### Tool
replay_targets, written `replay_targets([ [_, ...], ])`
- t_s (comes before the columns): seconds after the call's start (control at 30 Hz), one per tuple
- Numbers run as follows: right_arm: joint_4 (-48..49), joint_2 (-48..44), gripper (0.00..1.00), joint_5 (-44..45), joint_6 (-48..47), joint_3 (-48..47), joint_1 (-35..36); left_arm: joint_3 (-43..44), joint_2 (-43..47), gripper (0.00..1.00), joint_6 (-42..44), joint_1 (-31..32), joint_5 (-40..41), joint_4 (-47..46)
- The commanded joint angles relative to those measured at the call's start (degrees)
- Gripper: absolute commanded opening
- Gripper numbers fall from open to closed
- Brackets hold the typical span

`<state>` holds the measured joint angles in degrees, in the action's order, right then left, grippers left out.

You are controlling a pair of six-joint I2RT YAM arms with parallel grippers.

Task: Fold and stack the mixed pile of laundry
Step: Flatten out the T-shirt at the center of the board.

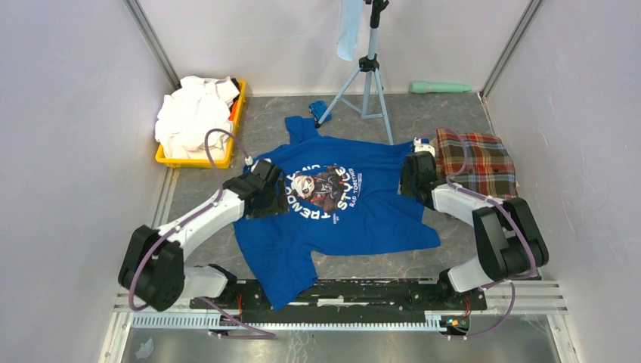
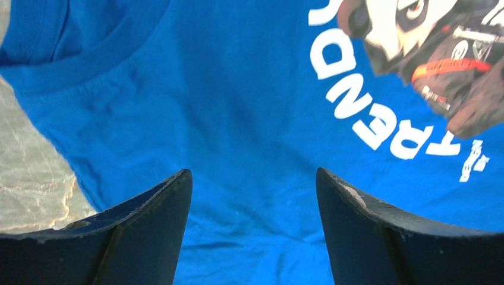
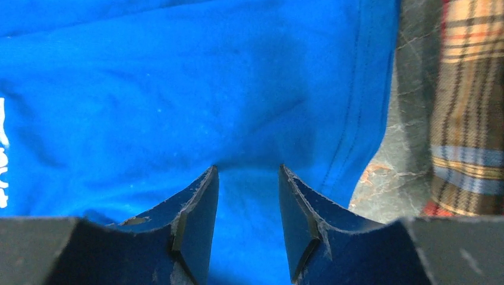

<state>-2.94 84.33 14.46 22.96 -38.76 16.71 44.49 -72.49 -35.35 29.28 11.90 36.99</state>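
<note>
A royal-blue T-shirt (image 1: 355,219) with a chest graphic (image 1: 326,189) lies spread flat on the table, collar toward the left. My left gripper (image 1: 270,184) hovers low over it between collar and graphic. In the left wrist view its fingers (image 2: 169,202) stand wide apart and open, with lightly wrinkled blue cloth (image 2: 249,119) under the gap (image 2: 254,172). My right gripper (image 1: 412,168) is at the shirt's right edge. There its jaws (image 3: 248,168) are partly closed but still apart, fingertips pressed into the blue cloth (image 3: 178,89) near the hem.
White shirts (image 1: 195,110) fill a yellow tray (image 1: 178,160) at the back left. A red-green plaid cloth (image 1: 476,162) lies just right of the right gripper. A tripod (image 1: 368,76), a hanging pale-blue cloth (image 1: 349,30), a small bright-blue object (image 1: 318,110) and a green cylinder (image 1: 440,87) stand behind.
</note>
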Motion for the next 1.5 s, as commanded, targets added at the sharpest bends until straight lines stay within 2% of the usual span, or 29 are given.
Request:
replay_targets([
  [0.0,2.5,4.7,0.47,-0.3,1.3,-3.0,-0.6,6.7,-6.4,0.81,-1.3,-0.4,4.2,-6.4],
  [0.13,0.6,6.7,0.47,1.9,0.6,-5.4,-2.3,14.1,-16.0,0.75,0.3,-2.9,3.1,-7.5],
  [0.33,-5.7,5.2,0.48,0.2,-0.7,-11.5,-2.9,23.6,-23.4,0.7,2.4,-4.4,2.6,-6.0],
  [0.47,-7.3,3.8,0.51,-0.9,-1.4,-13.7,-2.8,26.4,-26.6,0.66,3.6,-5.5,2.6,-5.7],
  [0.6,-7.3,7.3,0.51,0.3,-1.9,-15.5,-3.1,27.7,-30.0,0.6,4.2,-8.4,0.3,-6.5],
  [0.87,-5.3,16.8,0.49,0.1,-1.0,-18.8,-4.5,30.6,-37.5,0.58,5.7,-12.1,-3.5,-9.5],
  [1.23,-7.0,30.7,0.49,0.6,-3.0,-32.5,-7.2,39.6,-48.4,0.56,6.7,-16.7,-6.2,-10.0],
  [1.37,-9.1,31.1,0.49,0.9,-3.8,-36.1,-7.7,43.1,-50.5,0.56,6.8,-17.6,-7.3,-8.9],
  [1.47,-10.5,29.3,0.5,0.1,-4.4,-37.2,-7.7,43.4,-48.8,0.57,6.6,-17.7,-8.2,-8.5],
])
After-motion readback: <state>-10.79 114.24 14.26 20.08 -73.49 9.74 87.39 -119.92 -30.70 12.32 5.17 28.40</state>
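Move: Both hands are over the T-shirt, fingers down. The left hand's stretch of its far edge lies about 19 cm ahead, 3 cm left and 5 cm below; the panda print is some 3 cm ahead and 18 cm right. The right hand's far corner is about 15 cm ahead and 6 cm right, just below; from that hand the tripod foot is 14 cm ahead and 5 cm left, the plaid cloth 3 cm ahead and 29 cm right. Both hands push the T-shirt forward towards its far edge, left about 24 cm, sinking and narrowing, right about 14. ##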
